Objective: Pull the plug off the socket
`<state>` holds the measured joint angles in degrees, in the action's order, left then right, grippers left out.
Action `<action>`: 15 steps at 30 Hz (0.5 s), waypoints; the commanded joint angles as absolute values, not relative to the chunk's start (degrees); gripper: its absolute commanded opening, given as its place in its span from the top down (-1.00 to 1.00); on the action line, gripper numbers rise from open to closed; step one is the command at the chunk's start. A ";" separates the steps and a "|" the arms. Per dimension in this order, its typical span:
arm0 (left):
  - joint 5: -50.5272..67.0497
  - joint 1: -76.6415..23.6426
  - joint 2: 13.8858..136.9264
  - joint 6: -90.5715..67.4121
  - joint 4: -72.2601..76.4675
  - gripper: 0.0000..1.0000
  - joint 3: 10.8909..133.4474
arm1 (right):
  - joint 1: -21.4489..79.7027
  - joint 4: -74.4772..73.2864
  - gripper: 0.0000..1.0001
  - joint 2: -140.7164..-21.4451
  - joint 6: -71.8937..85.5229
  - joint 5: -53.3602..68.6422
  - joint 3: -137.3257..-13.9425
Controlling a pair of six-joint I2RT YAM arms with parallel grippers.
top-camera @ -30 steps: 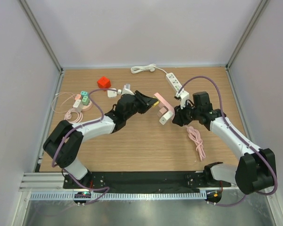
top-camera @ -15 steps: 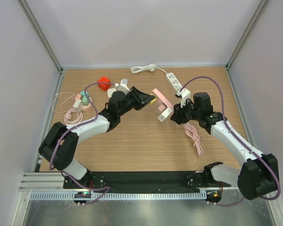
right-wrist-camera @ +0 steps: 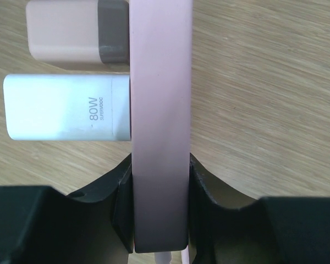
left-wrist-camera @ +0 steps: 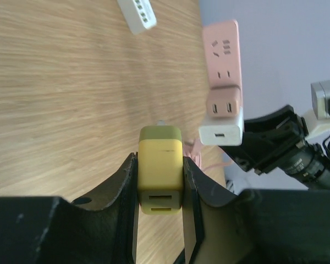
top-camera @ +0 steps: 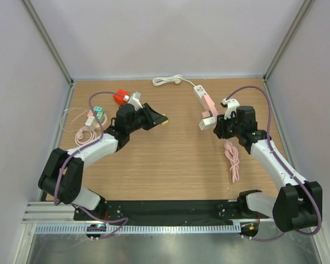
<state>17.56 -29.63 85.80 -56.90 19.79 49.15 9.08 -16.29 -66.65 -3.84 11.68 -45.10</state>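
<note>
My left gripper (left-wrist-camera: 160,163) is shut on a yellow plug (left-wrist-camera: 160,147), held free above the table; from above the yellow plug (top-camera: 163,120) sits at the tip of the left gripper (top-camera: 159,119). Well to the right, my right gripper (right-wrist-camera: 159,165) is shut on the edge of a pink socket strip (right-wrist-camera: 159,104). A white plug (right-wrist-camera: 66,107) and a pink plug (right-wrist-camera: 71,30) sit in that strip. From above, the pink socket strip (top-camera: 208,106) stands apart from the yellow plug, with the right gripper (top-camera: 219,126) at its near end.
A white power strip (top-camera: 201,92) with its cable (top-camera: 168,81) lies at the back. A red cube (top-camera: 120,96), teal adapters (top-camera: 98,114) and a coiled pink cable (top-camera: 86,133) are at the left. The pink strip's cable (top-camera: 232,160) trails beside the right arm.
The left gripper has drawn back to the left with the yellow plug, away from the pink strip. The right gripper has carried the strip to the right and farther back.
</note>
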 commanded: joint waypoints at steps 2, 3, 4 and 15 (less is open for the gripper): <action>16.53 -23.13 82.71 -55.55 18.73 1.00 46.41 | 8.18 -14.05 0.98 -64.34 -7.64 22.29 -47.90; 16.70 -21.98 82.97 -55.29 18.20 1.00 46.32 | 7.91 -14.32 0.98 -64.25 -8.17 23.72 -47.99; 16.87 -20.93 83.32 -54.94 17.85 1.00 46.23 | 7.91 -14.50 0.98 -64.16 -8.96 24.60 -47.99; 18.28 -7.40 95.61 -55.28 18.02 1.00 52.19 | 7.65 -16.17 0.98 -63.90 -10.99 28.30 -48.52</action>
<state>17.15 -10.17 92.12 -55.24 16.80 47.48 8.01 -19.77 -66.35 -9.91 25.26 -45.12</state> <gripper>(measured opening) 0.321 0.391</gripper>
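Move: The white plug lying loose on the table, beside which there is clear wood, is about 20 cm ahead of the left hand, 19 cm to its left and 16 cm below. The red block sits roughly 6 cm farther out and 6 cm left of that plug; the green-and-pink blocks are about 16 cm ahead of the left hand and 37 cm left. From the right hand the loose white plug lies some 22 cm ahead and 45 cm left. The yellow plug, already free of the pink socket and still pinched in the left fingers, is carried about 15 cm left and half as far forward, sinking about 7 cm at a quickening rate towards the loose white plug, while the wrist turns some 20 degrees counter-clockwise. The pink socket, still gripped by the right hand, is eased about 3.5 cm left and back and turned slightly counter-clockwise. ##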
